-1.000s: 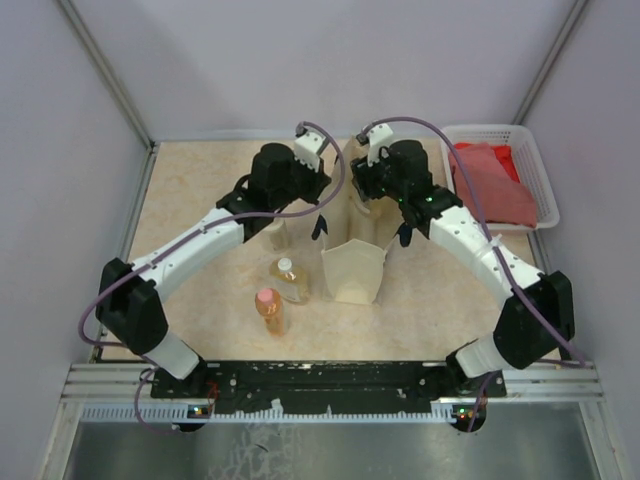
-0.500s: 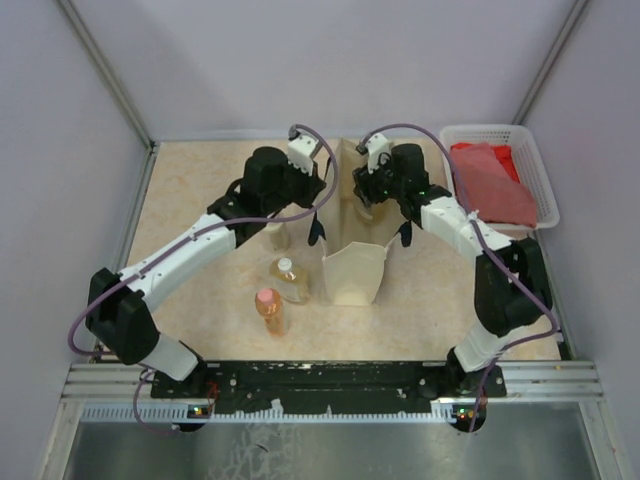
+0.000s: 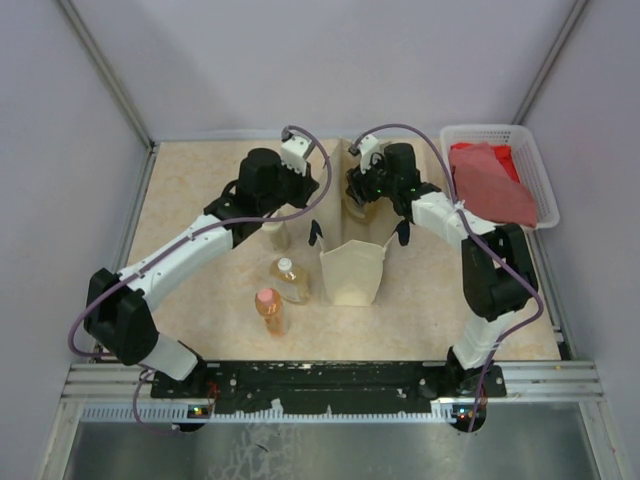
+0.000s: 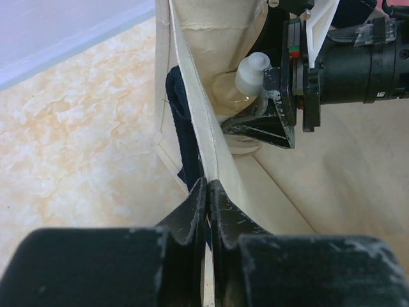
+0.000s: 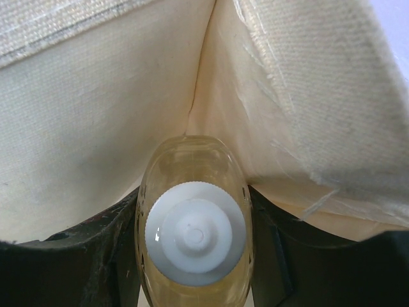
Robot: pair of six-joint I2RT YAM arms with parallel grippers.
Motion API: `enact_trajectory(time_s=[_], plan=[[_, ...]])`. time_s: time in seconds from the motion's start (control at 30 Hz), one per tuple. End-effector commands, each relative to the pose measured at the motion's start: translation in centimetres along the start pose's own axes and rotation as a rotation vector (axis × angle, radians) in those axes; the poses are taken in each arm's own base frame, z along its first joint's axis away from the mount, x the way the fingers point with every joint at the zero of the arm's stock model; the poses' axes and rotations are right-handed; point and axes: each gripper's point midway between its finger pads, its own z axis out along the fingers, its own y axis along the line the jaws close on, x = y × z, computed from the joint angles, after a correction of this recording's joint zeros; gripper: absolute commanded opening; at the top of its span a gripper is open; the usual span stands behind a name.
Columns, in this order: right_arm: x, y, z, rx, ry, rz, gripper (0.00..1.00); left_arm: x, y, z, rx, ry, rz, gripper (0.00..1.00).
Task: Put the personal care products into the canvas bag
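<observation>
The beige canvas bag [image 3: 352, 268] stands mid-table with its mouth open. My left gripper [image 3: 317, 203] is shut on the bag's left rim [image 4: 192, 96], beside the navy strap [image 4: 181, 121]. My right gripper [image 3: 361, 194] is shut on an amber bottle with a white cap [image 5: 195, 233], held upright inside the bag's mouth; from the left wrist the bottle [image 4: 246, 80] shows past the rim. Left of the bag stand a cream bottle [image 3: 275, 235], a second amber bottle [image 3: 288, 279] and an orange bottle with a pink cap [image 3: 270, 310].
A white plastic basket [image 3: 478, 134] holding red cloth sits at the back right corner. Pale walls close in the table at the back and on both sides. Both arms reach in over the bag from either side.
The right arm has come down, lowering the amber bottle into the bag's mouth. The left gripper has drawn the bag's rim slightly left and to the front. The three standing bottles have not moved.
</observation>
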Motion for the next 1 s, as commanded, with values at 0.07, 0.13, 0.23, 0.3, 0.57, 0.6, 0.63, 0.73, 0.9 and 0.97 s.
enact_trajectory(time_s=[0.07, 0.13, 0.23, 0.3, 0.57, 0.6, 0.63, 0.73, 0.9, 0.97], plan=[[-8.8, -2.1, -1.2, 0.072, -0.261, -0.097, 0.0, -0.9, 0.1, -0.7, 0.009, -0.03, -0.013, 0.08], [-8.2, -2.2, -1.2, 0.082, -0.239, -0.086, 0.2, -0.9, 0.2, -0.7, 0.011, -0.03, -0.014, 0.08], [-7.5, -2.2, -1.5, 0.089, -0.205, -0.074, 0.47, -0.8, 0.3, -0.7, 0.012, -0.028, -0.015, 0.08], [-7.5, -2.2, -2.1, 0.096, -0.194, -0.068, 0.6, -0.8, 0.3, -0.7, 0.015, -0.029, -0.016, 0.08], [-14.0, -1.5, -8.0, 0.12, -0.306, 0.006, 0.93, -0.4, 0.5, -0.4, 0.023, -0.025, -0.024, 0.08], [-14.9, -1.2, -8.8, 0.121, -0.317, 0.011, 0.93, -0.4, 0.5, -0.4, 0.024, -0.025, -0.025, 0.08], [-15.5, -0.9, -9.6, 0.121, -0.321, 0.017, 0.94, -0.4, 0.5, -0.4, 0.023, -0.024, -0.026, 0.09], [-17.5, -0.8, -12.4, 0.185, -0.323, 0.037, 0.95, -0.3, 0.6, -0.4, 0.019, -0.025, -0.028, 0.09], [-16.4, -2.9, -16.0, 0.368, -0.206, 0.137, 0.99, -0.7, 0.9, -0.7, 0.008, -0.032, -0.031, 0.1], [-14.3, -3.4, -16.4, 0.419, -0.107, 0.179, 0.99, -0.9, 1.1, -0.9, 0.002, -0.037, -0.03, 0.1]])
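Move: The clear bottle with the white cap is already inside the canvas bag, held by the right gripper, its middle about 4 cm below that hand and 1 cm ahead. The bag's left rim, pinched by the left gripper, is about 8 cm left, 2 cm back and 9 cm higher. Outside stands the white bottle, roughly 18 cm left and 6 cm back, some 6 cm lower. From the left hand the clear bottle lies about 9 cm right, 3 cm ahead, 13 cm down. The clear bottle is let go inside the bag: the right hand first holds nearly still, then spreads its fingers wide off the bottle's sides and rises fast, some 22 cm, up out of the bag, drifting back and right near the end while the wrist tips its fingers upward and turns clockwise, about 20 degrees in all. The left gripper stays shut on the bag's left rim, holding the mouth open. ##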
